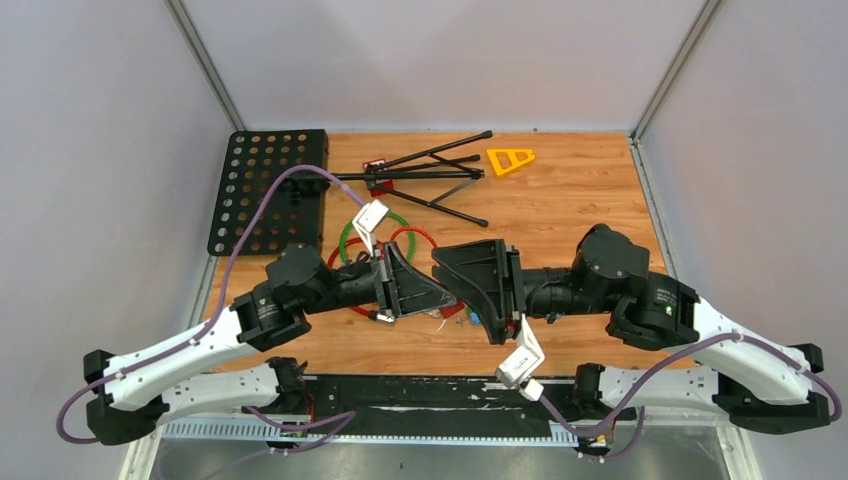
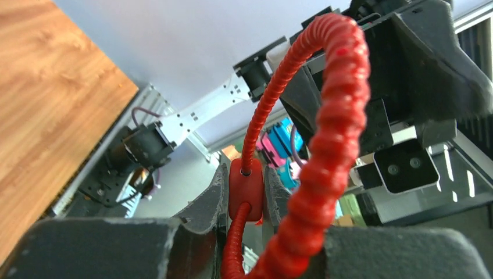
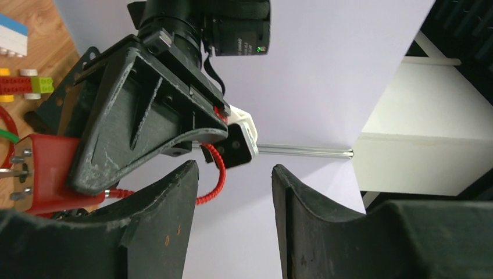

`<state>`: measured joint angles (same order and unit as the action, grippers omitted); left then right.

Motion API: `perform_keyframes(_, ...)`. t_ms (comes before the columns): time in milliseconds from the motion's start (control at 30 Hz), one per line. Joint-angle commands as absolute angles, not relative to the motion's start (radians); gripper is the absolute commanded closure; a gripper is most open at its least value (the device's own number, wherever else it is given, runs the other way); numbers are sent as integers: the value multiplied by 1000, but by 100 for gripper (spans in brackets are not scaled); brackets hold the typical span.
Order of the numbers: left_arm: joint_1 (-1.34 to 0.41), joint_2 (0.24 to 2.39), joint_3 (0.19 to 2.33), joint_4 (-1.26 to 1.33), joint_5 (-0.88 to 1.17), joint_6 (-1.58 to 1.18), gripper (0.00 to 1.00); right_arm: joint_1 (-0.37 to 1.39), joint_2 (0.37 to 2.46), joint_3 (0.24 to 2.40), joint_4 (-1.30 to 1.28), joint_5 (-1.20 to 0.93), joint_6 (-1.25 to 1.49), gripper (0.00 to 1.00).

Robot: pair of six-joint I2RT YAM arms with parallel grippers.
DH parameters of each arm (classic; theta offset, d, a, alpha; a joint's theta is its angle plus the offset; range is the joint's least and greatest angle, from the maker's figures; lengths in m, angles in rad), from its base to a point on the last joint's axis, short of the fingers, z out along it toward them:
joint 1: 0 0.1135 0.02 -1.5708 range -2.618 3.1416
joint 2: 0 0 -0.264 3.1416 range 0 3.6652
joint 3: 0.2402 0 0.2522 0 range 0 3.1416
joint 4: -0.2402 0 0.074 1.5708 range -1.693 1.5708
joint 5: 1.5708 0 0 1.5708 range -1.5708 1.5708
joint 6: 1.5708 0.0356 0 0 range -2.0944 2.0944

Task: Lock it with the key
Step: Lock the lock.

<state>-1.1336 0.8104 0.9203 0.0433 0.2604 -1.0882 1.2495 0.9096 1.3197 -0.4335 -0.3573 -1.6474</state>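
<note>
A red cable lock has a small red block (image 2: 246, 189) with a ribbed red cable (image 2: 337, 116) looping out of it. My left gripper (image 2: 246, 195) is shut on that block, one pad against each side. In the top view the left gripper (image 1: 425, 292) meets my right gripper (image 1: 458, 290) over the middle of the table, with the red loop (image 1: 410, 235) behind them. The right gripper (image 3: 232, 174) is open with nothing between its fingers. In the right wrist view the red lock body (image 3: 46, 174) has metal pieces (image 3: 16, 171) at its left end. I cannot tell whether these are the key.
A green cable loop (image 1: 350, 235) lies beside the red one. At the back stand a black perforated board (image 1: 265, 190), a folded black tripod (image 1: 430, 175) and an orange triangle (image 1: 510, 160). Toy bricks (image 3: 23, 84) lie on the wooden table (image 1: 580, 200).
</note>
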Motion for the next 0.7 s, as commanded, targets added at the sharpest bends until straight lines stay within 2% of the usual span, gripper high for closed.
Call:
perform_keyframes(0, -1127, 831, 965, 155, 376, -1141, 100, 1276, 928, 1379, -538, -273, -1762, 50)
perform_keyframes(167, -1127, 832, 996, 38, 360, -1007, 100, 1275, 920, 1390, -520, -205, -1793, 50)
perform_keyframes(233, -1127, 830, 995, 15, 359, -922, 100, 1276, 921, 1391, -463, -203, -1719, 50)
perform_keyframes(333, -1127, 824, 1015, -88, 304, -739, 100, 1277, 924, 1386, -274, -212, -1396, 52)
perform_keyframes(433, -1127, 815, 1034, -200, 204, -556, 100, 1277, 942, 1423, -198, -213, -1054, 52)
perform_keyframes(533, -1127, 817, 1073, -279, 118, -434, 100, 1278, 985, 1476, -251, -204, -944, 52)
perform_keyframes(667, -1127, 847, 1152, -397, 41, -333, 100, 1277, 1066, 1595, -473, -192, -928, 53)
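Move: The left hand already pinches the red lock at its fingertips, the lock's middle about 2 cm below the hand point. From the open, empty right hand, that lock lies some 8 cm below, roughly 3 cm back and 2 cm to the right. The keys lie on the table about 10 cm ahead of the left hand, level sideways and some 40 cm below; the blue-green bricks lie 11 cm ahead and 6 cm right of it, equally low. Keeping its pinch on the red lock, the left hand dips slightly, then sinks about 4.5 cm and reaches some 3 cm forward, rolling and tipping its fingertips downward. The right hand, still open and empty, first drops briefly, then climbs away from the lock to about 5 cm above its start, rolling roughly 30 degrees so its upper finger leans forward. ##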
